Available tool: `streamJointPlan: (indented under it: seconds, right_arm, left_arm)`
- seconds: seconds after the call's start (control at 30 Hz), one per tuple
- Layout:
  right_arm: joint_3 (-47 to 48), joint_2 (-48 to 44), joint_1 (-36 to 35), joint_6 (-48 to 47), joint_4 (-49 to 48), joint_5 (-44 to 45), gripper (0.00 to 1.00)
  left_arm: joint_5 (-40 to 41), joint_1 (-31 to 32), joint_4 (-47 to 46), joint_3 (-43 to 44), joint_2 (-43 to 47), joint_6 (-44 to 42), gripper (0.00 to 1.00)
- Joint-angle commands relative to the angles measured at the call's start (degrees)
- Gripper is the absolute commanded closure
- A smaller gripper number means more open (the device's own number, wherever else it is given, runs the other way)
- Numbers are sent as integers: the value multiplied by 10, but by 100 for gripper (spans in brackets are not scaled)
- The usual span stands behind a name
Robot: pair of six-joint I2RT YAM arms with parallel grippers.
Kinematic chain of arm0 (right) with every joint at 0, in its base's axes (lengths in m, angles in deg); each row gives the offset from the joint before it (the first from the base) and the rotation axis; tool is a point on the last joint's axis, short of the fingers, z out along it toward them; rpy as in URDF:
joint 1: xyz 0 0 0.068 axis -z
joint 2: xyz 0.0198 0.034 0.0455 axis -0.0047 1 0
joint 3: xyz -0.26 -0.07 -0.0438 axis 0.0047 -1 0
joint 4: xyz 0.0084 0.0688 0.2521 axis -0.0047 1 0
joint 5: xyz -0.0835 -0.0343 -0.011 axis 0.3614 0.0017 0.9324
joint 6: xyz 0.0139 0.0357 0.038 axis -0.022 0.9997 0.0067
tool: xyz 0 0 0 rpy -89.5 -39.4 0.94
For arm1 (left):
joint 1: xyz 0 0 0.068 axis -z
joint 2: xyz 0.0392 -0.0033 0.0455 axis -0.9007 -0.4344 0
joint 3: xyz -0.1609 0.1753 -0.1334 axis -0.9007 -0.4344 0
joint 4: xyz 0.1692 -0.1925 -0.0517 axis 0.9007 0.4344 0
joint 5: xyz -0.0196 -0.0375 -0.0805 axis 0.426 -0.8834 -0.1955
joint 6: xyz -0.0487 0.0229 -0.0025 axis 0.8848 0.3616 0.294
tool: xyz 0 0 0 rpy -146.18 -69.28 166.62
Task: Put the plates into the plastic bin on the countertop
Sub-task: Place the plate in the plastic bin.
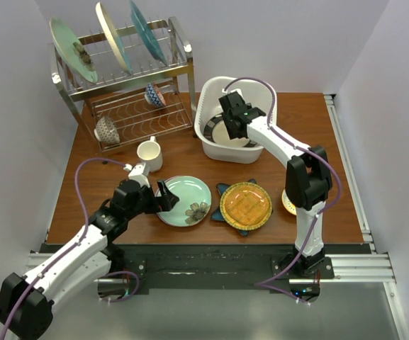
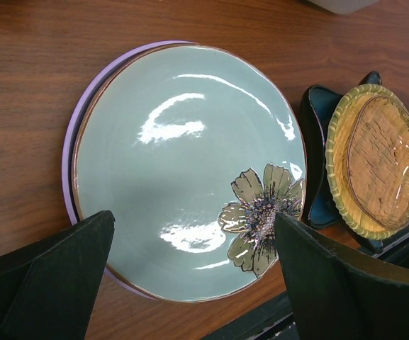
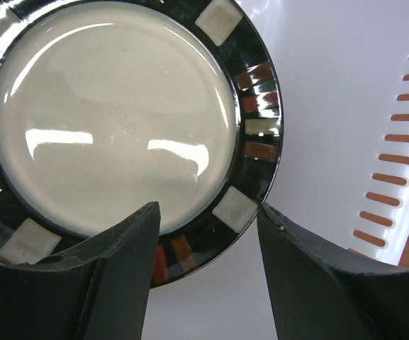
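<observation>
The white plastic bin (image 1: 203, 122) stands at the back middle of the countertop. A black-rimmed cream plate (image 3: 112, 127) lies inside it on the bin's floor (image 3: 332, 85). My right gripper (image 3: 208, 207) is down in the bin, open, its fingers hovering above the plate's rim. At the front, a mint floral plate (image 2: 183, 163) rests on a lavender plate (image 2: 69, 149). My left gripper (image 2: 193, 216) hovers wide open over its left edge. To their right, an amber round plate (image 2: 378, 163) sits on a blue star-shaped plate (image 2: 316, 127).
A steel wire dish rack (image 1: 126, 78) at the back left holds three upright plates and two small bowls. A cream mug (image 1: 149, 154) stands in front of it. A small yellow-centred bowl (image 1: 288, 202) peeks out behind the right arm.
</observation>
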State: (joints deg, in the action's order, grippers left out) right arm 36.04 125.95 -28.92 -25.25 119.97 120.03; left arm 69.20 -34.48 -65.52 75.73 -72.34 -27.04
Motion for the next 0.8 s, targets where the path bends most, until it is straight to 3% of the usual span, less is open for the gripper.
streamJointPlan:
  seconds: [0.0,0.37,0.77]
  right_arm:
    - [2,-31,3,18,-22,-22,40]
    - [-55,-134,3,54,-38,-72,40]
    - [-154,-263,-6,94,-40,-178,40]
  left_arm:
    - [15,3,12,-5,18,-3,0]
    - [18,3,8,-4,11,5,0]
    - [23,3,-49,-3,-60,21,0]
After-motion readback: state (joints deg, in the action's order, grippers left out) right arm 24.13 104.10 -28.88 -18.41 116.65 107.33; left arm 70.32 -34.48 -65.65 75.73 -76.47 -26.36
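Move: The green flower plate lies about 21 cm back and 17 cm left of the right hand, some 12 cm lower; the pie sits 21 cm to the right of that plate. Already let go in the bin, the black-rimmed plate is roughly 5 cm ahead, 3 cm left and 7 cm below the right hand. From the left hand, the green plate is about 5 cm ahead, 4 cm right and 8 cm below. The empty right hand rises about 9 cm off the black-rimmed plate, draws back 5, rolling some 20 degrees. ##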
